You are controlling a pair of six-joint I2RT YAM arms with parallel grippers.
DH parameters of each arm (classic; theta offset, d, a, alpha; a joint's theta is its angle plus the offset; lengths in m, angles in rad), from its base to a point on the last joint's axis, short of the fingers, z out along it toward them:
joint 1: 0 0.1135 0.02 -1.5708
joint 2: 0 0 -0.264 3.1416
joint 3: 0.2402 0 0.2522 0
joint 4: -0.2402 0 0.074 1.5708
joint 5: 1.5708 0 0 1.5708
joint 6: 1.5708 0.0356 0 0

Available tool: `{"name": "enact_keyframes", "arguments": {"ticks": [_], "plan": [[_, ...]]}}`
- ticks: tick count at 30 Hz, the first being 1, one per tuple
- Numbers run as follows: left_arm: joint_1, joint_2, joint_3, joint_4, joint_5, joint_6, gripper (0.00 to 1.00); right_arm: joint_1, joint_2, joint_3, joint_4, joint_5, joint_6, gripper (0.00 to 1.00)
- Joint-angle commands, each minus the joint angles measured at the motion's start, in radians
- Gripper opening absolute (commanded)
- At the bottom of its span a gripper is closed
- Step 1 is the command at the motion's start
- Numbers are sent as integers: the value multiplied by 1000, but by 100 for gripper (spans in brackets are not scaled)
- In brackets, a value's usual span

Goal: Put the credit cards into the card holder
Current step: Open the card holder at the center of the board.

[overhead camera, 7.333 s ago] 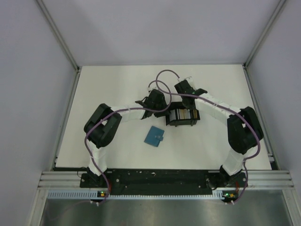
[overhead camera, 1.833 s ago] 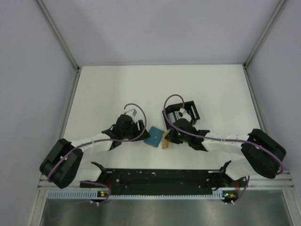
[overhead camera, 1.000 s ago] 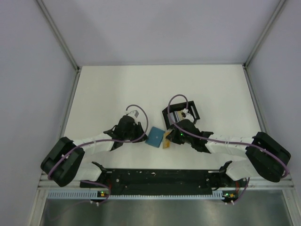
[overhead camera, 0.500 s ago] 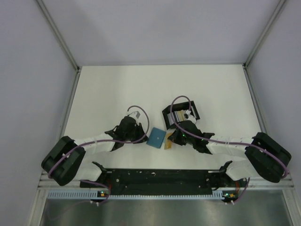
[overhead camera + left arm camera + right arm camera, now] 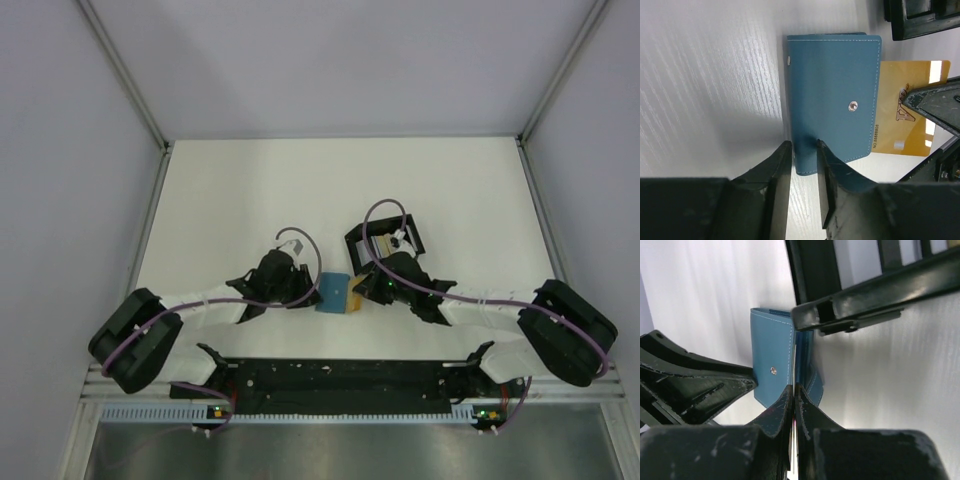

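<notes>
The teal-blue card holder [image 5: 333,292] lies between my two grippers near the table's front. In the left wrist view my left gripper [image 5: 802,150] has its jaws partly open over the near left edge of the card holder [image 5: 835,90]. My right gripper [image 5: 372,291] is shut on an orange-yellow credit card [image 5: 356,296]. That card [image 5: 905,115] sticks out from under the holder's right side. In the right wrist view my right gripper [image 5: 794,388] holds the card edge-on, pointing into the gap of the card holder [image 5: 771,365].
The black open-topped tray [image 5: 385,243] stands just behind the right gripper, with more cards in it. It also shows in the left wrist view [image 5: 920,17] and in the right wrist view [image 5: 807,280]. Metal frame rails edge the white table.
Over the last second the left gripper moved slightly right at the card holder's left edge. The holder turned from a diamond angle to square. The right gripper pushed the card left, further into the holder.
</notes>
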Motion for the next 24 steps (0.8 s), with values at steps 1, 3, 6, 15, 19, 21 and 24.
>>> {"name": "enact_keyframes", "arguments": {"ticks": [1, 3, 6, 15, 19, 21, 24], "plan": [[-7, -3, 14, 43, 14, -5, 38, -12, -5, 14, 109, -50, -46, 0], [-7, -15, 14, 43, 2, -2, 45, -10, -2, 24, 134, -85, -72, 0], [-7, -32, 19, 48, -18, 2, 51, -10, 21, 39, 161, -128, -85, 0], [-7, -92, 2, 70, -38, 15, 67, -12, 115, 74, 275, -220, -89, 0], [-5, -143, -20, 63, -81, 15, 82, -9, 132, 91, 302, -237, -89, 0], [-5, -156, -23, 44, -102, 13, 83, -10, 143, 100, 321, -252, -91, 0], [-3, -189, -46, 57, -106, 4, 85, -9, 163, 126, 318, -278, -95, 0]]}}
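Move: The card holder lies flat with its middle about 4 cm to the right of the left fingertips, 2 cm ahead and a centimetre below them. From the right hand its middle is about 5 cm to the left, level fore and aft, some 3 cm lower. The gold card held in the right fingers is centred roughly 1 cm back and 1 cm below them; the black tray stands about 11 cm ahead, 6 cm to the right and 3 cm lower. The card holder's cover is levered open from its right edge by the gold card, which the right hand keeps pinched: that hand sweeps about 5 cm left over the holder and rises, dipping slightly midway, while turning some 15 degrees counter-clockwise with its left side lifting. The left hand, nearly still at first at the holder's left edge, then rises about 4 cm and slightly forward, its fingers spreading from a quarter open to wide. ##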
